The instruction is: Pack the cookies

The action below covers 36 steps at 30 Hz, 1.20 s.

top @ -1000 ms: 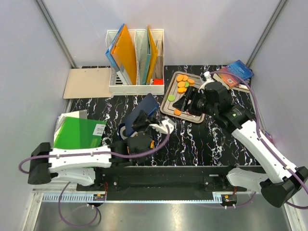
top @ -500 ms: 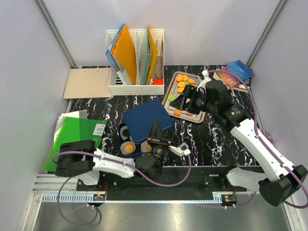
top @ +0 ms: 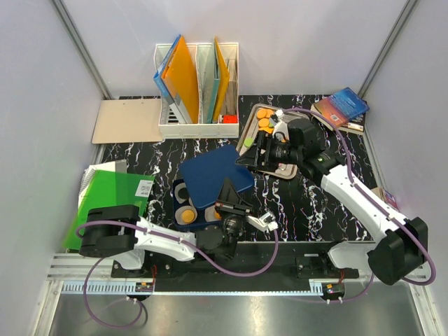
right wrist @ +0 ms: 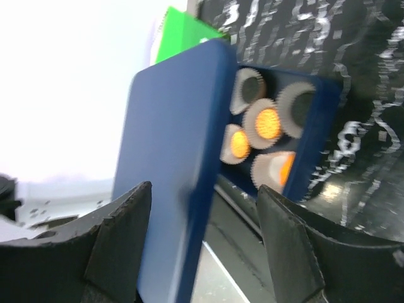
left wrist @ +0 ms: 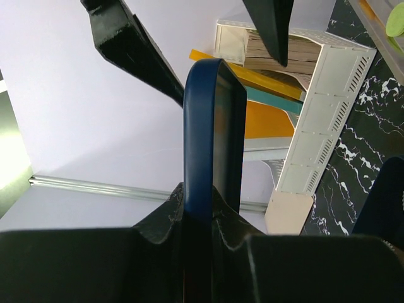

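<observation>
A dark blue box (top: 183, 208) lies near the table's front, with white paper cups and orange cookies (top: 187, 216) in it. In the right wrist view several cookies (right wrist: 267, 123) sit in cups in the box (right wrist: 315, 120). Its blue lid (top: 213, 173) is tilted over the box, and my left gripper (top: 231, 198) is shut on the lid's near edge. The lid (left wrist: 211, 120) stands edge-on between the jaws of that gripper (left wrist: 211, 202). More orange cookies (top: 263, 115) lie on the grey tray (top: 287, 171). My right gripper (top: 252, 158) is open and empty at the tray's left edge, next to the lid's far corner (right wrist: 170, 158).
A white file organizer (top: 198, 84) with folders stands at the back. A tan clipboard (top: 126, 120) lies to its left, a green folder (top: 112, 192) at the left front, and books (top: 341, 106) at the back right. The right arm crosses over the tray.
The left arm has swung round and lowered the lid from steeply raised to nearly flat over the box. The right gripper has moved left off the tray toward the lid and opened wider.
</observation>
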Each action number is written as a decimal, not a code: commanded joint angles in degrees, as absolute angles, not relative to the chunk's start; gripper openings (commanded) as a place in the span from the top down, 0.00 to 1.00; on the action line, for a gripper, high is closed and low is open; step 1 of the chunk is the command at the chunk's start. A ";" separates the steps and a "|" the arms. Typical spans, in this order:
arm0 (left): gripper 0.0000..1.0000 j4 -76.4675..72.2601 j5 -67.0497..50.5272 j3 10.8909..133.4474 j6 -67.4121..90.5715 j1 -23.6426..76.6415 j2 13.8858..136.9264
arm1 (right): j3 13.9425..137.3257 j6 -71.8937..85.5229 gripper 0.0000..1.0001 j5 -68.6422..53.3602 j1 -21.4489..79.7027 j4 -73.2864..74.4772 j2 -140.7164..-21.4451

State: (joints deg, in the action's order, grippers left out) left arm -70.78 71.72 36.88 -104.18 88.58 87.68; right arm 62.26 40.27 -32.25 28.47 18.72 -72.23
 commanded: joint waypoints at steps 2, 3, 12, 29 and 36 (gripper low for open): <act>1.00 -95.45 70.75 37.18 -104.94 89.21 87.45 | 62.14 43.41 0.26 -40.86 28.39 7.92 -73.47; 1.00 -95.45 70.84 37.18 -104.85 89.30 87.45 | 61.96 43.94 0.28 -42.00 28.39 6.95 -73.74; 1.00 -95.45 71.28 37.53 -104.85 89.74 87.10 | 59.68 49.57 0.48 -46.92 28.39 -2.54 -77.78; 1.00 -95.45 71.02 38.32 -104.59 90.18 87.71 | 58.71 49.40 0.67 -50.71 28.39 -2.46 -81.74; 1.00 -95.45 71.28 39.02 -104.94 90.26 87.45 | 57.83 49.39 0.78 -51.07 28.39 -2.02 -81.57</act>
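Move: The blue lid, already gripped by the left hand at its near edge, has its middle about 9 cm left of the right hand, 5 cm back and 2 cm lower; its right edge is close by the right fingertips. From the left hand the middle is some 4 cm ahead and 3 cm left, about level. The cookie box lies roughly 15 cm left, 8 cm back and 20 cm below the right hand; the baking tray some 7 cm right, 9 cm ahead and 22 cm below it. The right hand slides its open fingers leftward about 4 cm over the lid's right edge, first rising a couple of centimetres and then sinking back, while it turns some 10 degrees counter-clockwise and its downward-slanting fingers tip up towards level. Its fingers narrow on the way in and then pinch the lid's edge between the two pads, while the left hand stays almost in place and keeps its grip on the near edge. ##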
